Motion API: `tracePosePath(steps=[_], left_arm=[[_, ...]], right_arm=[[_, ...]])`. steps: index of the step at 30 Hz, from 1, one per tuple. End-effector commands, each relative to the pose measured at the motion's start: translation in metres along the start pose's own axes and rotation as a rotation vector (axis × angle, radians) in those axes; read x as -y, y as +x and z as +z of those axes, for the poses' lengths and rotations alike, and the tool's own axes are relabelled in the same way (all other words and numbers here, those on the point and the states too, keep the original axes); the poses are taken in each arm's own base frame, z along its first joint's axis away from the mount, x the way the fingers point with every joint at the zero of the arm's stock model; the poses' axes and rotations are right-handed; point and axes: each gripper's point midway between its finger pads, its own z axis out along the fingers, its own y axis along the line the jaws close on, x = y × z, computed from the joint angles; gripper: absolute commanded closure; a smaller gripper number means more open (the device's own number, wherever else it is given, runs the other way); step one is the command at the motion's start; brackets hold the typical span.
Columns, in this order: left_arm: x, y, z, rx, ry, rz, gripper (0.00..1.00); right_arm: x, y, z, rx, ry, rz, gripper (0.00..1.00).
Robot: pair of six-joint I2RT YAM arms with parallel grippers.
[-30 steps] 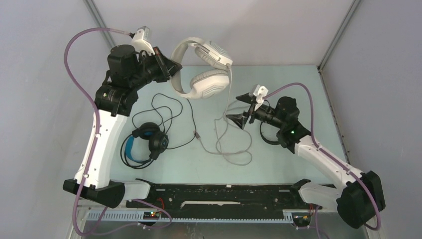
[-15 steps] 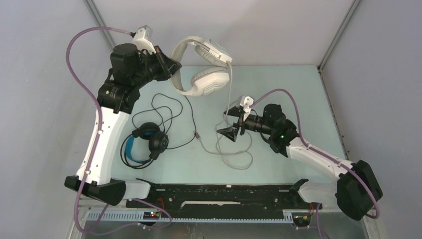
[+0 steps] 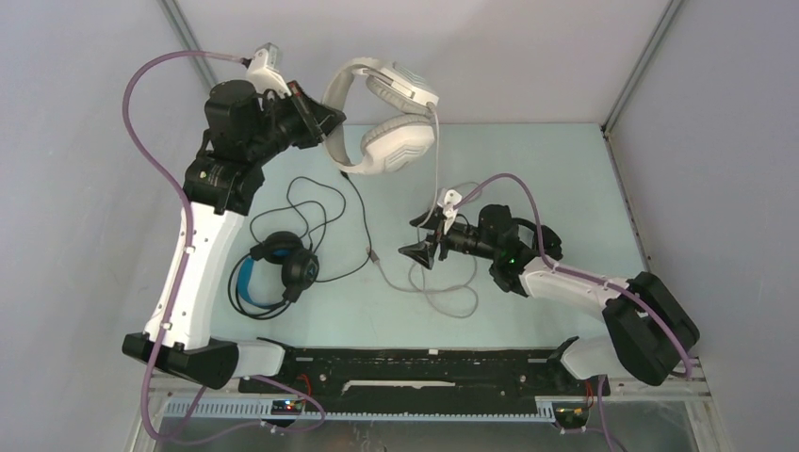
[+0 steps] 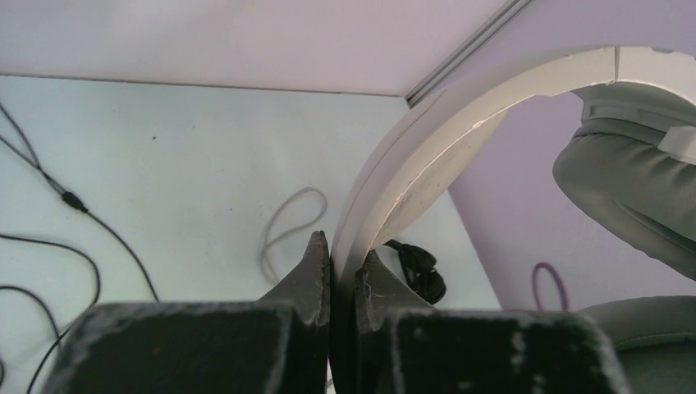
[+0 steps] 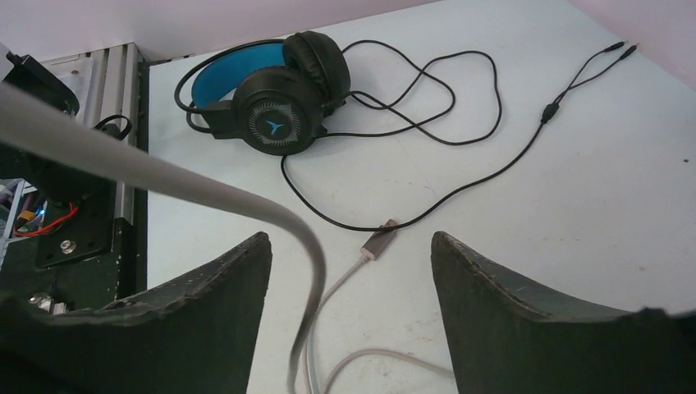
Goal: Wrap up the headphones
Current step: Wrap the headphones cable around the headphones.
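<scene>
The white-grey headphones (image 3: 391, 146) hang in the air over the back of the table. My left gripper (image 3: 325, 121) is shut on their headband (image 4: 460, 123), which is pinched between the left gripper's (image 4: 341, 254) fingers. Their grey cable (image 3: 435, 188) drops to loose loops (image 3: 443, 297) on the table. My right gripper (image 3: 415, 240) is open low over the table. The grey cable (image 5: 205, 193) passes between the right gripper's (image 5: 349, 238) fingers near the left one, not pinched. The black headphones with the blue headband (image 3: 278, 268) lie at the left.
The blue-band headphones' thin black cable (image 3: 320, 202) sprawls across the table's left half, crossing by the grey cable's plug (image 5: 379, 242). A small black bundle (image 4: 420, 271) lies on the table beyond the headband. The black rail (image 3: 424, 363) runs along the near edge.
My right gripper has moved left and lower, up to the hanging grey cable, and its jaws have narrowed a little. The left gripper still holds the white-grey headphones aloft, shifted slightly.
</scene>
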Motion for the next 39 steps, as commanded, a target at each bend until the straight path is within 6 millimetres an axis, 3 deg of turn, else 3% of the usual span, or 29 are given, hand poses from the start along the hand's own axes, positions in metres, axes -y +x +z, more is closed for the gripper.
tracePosePath(steps=[1, 4, 8, 12, 20, 31, 39], left_arm=[[0.038, -0.036, -0.019, 0.13, 0.162, -0.078, 1.0], [0.044, -0.036, -0.023, 0.136, 0.197, -0.105, 1.0], [0.046, -0.036, -0.029, 0.136, 0.221, -0.124, 1.0], [0.055, -0.031, -0.033, 0.107, 0.329, -0.188, 1.0], [0.067, 0.006, -0.045, -0.042, 0.449, -0.156, 1.0], [0.073, 0.093, -0.058, -0.34, 0.612, -0.122, 1.0], [0.068, 0.151, -0.068, -0.497, 0.629, -0.006, 1.0]], right_arm=[[-0.006, -0.007, 0.008, 0.069, -0.015, 0.003, 0.3], [-0.007, 0.001, 0.013, 0.065, -0.015, 0.023, 0.41], [0.0, 0.009, 0.01, 0.073, 0.035, 0.029, 0.81], [0.001, 0.001, 0.008, 0.108, 0.029, 0.007, 1.0], [0.019, -0.027, 0.012, 0.154, 0.039, -0.028, 1.0], [0.055, -0.045, 0.026, 0.155, 0.047, -0.037, 1.0], [0.087, -0.055, 0.017, 0.139, 0.092, -0.051, 1.0]])
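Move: The white headphones' cable hangs down between my open right fingers, some 2 cm below and 1 cm behind the point where they close. The white headphones, held by the headband in my left hand, are about 9 cm ahead of my right hand, 7 cm left and 25 cm up. On the table, some 17 cm below it, the cable's plug lies 12 cm left and 4 cm ahead. From my left hand that cable spot is about 10 cm back, 16 cm right and 26 cm down. I lower my right hand about 3 cm, shut its fingers on the hanging cable and draw it forward some 8 cm and up, towards the white headphones. Still gripping the headband, my left hand lifts slightly, then swings back about 11 cm, right and down, turning some 40 degrees clockwise, bringing the headphones towards my right hand. ##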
